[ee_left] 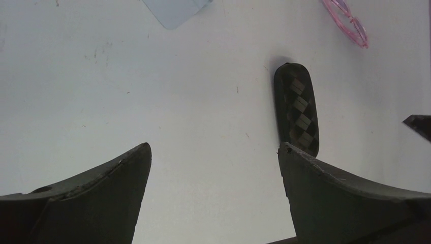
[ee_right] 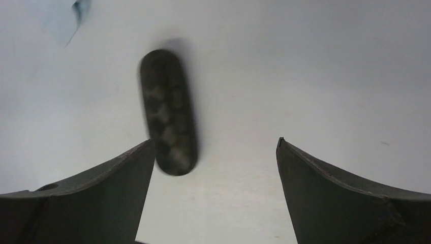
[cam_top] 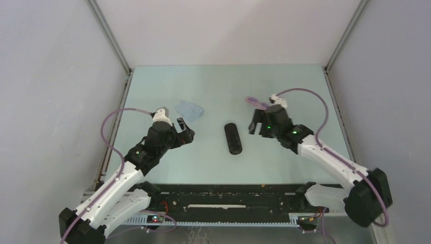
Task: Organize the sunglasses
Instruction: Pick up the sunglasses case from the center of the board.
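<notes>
The sunglasses [cam_top: 255, 102], pink-purple and slim, lie on the table just beyond my right wrist, which partly hides them. They also show at the top right of the left wrist view, sunglasses [ee_left: 348, 24]. A closed black oblong case [cam_top: 233, 138] lies between both arms. My left gripper [cam_top: 187, 130] hangs open to the left of the case, empty, gripper [ee_left: 214, 152], with the case [ee_left: 298, 109] ahead by its right finger. My right gripper [cam_top: 252, 125] is open to the right of the case and holds nothing, gripper [ee_right: 216, 147], with the blurred case [ee_right: 168, 112] by its left finger.
A light blue cloth [cam_top: 189, 108] lies beyond the left gripper, cloth [ee_left: 175, 10], and appears at the top left for the right wrist, cloth [ee_right: 66, 18]. Grey walls and metal rails enclose the pale green table [cam_top: 213, 86]. A black rail runs along the near edge.
</notes>
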Tool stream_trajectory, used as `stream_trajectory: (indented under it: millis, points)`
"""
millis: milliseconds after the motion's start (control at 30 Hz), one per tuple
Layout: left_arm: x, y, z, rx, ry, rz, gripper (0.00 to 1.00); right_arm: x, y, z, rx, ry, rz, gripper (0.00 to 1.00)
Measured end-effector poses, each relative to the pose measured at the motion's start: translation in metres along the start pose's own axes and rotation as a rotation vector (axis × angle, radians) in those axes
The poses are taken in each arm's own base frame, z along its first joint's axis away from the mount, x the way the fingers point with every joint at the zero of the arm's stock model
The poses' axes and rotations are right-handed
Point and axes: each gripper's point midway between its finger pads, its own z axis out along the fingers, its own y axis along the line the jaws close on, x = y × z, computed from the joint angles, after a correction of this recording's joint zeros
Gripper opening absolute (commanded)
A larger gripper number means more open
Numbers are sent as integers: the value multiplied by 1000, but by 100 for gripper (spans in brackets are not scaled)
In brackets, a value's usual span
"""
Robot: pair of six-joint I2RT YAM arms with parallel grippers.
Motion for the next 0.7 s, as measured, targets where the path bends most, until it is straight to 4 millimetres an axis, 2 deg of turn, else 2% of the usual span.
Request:
stream_trajectory:
  millis: [133, 267, 400, 533, 700]
  points:
    - [1, 2, 3, -18, 5, -13, 100, 23, 65, 11, -69, 76, -130, 99]
    - [10, 8, 12, -56, 41, -11, 100, 47, 106, 36, -80, 148, -220, 100]
    - [15, 15, 15, -92, 59, -11, 100, 68, 114, 59, -55, 210, -256, 100]
    - [19, 18, 15, -110, 73, -14, 100, 89, 102, 70, 1, 266, -291, 100]
    - [16, 20, 14, -121, 59, -32, 100, 103, 93, 80, 50, 299, -318, 96]
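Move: The sunglasses case lies about 13 cm to the right hand's left, some 2 cm ahead and roughly 12 cm below, its long side running nearly fore and aft. From the case, the pink sunglasses lie about 18 cm farther out and 11 cm to the right, the blue cloth about 14 cm farther out and 18 cm to the left. From the left hand, the case is about 18 cm right, 5 cm ahead and 14 cm below. Sweep the open right gripper quickly left about 13 cm until it is over the near half of the sunglasses case, then sink some 9 cm towards it. Turn the hand counter-clockwise about 15 degrees and tip the fingers steeper so they come down either side of the case, still wide open. Let the empty left hand sink about 3 cm. ##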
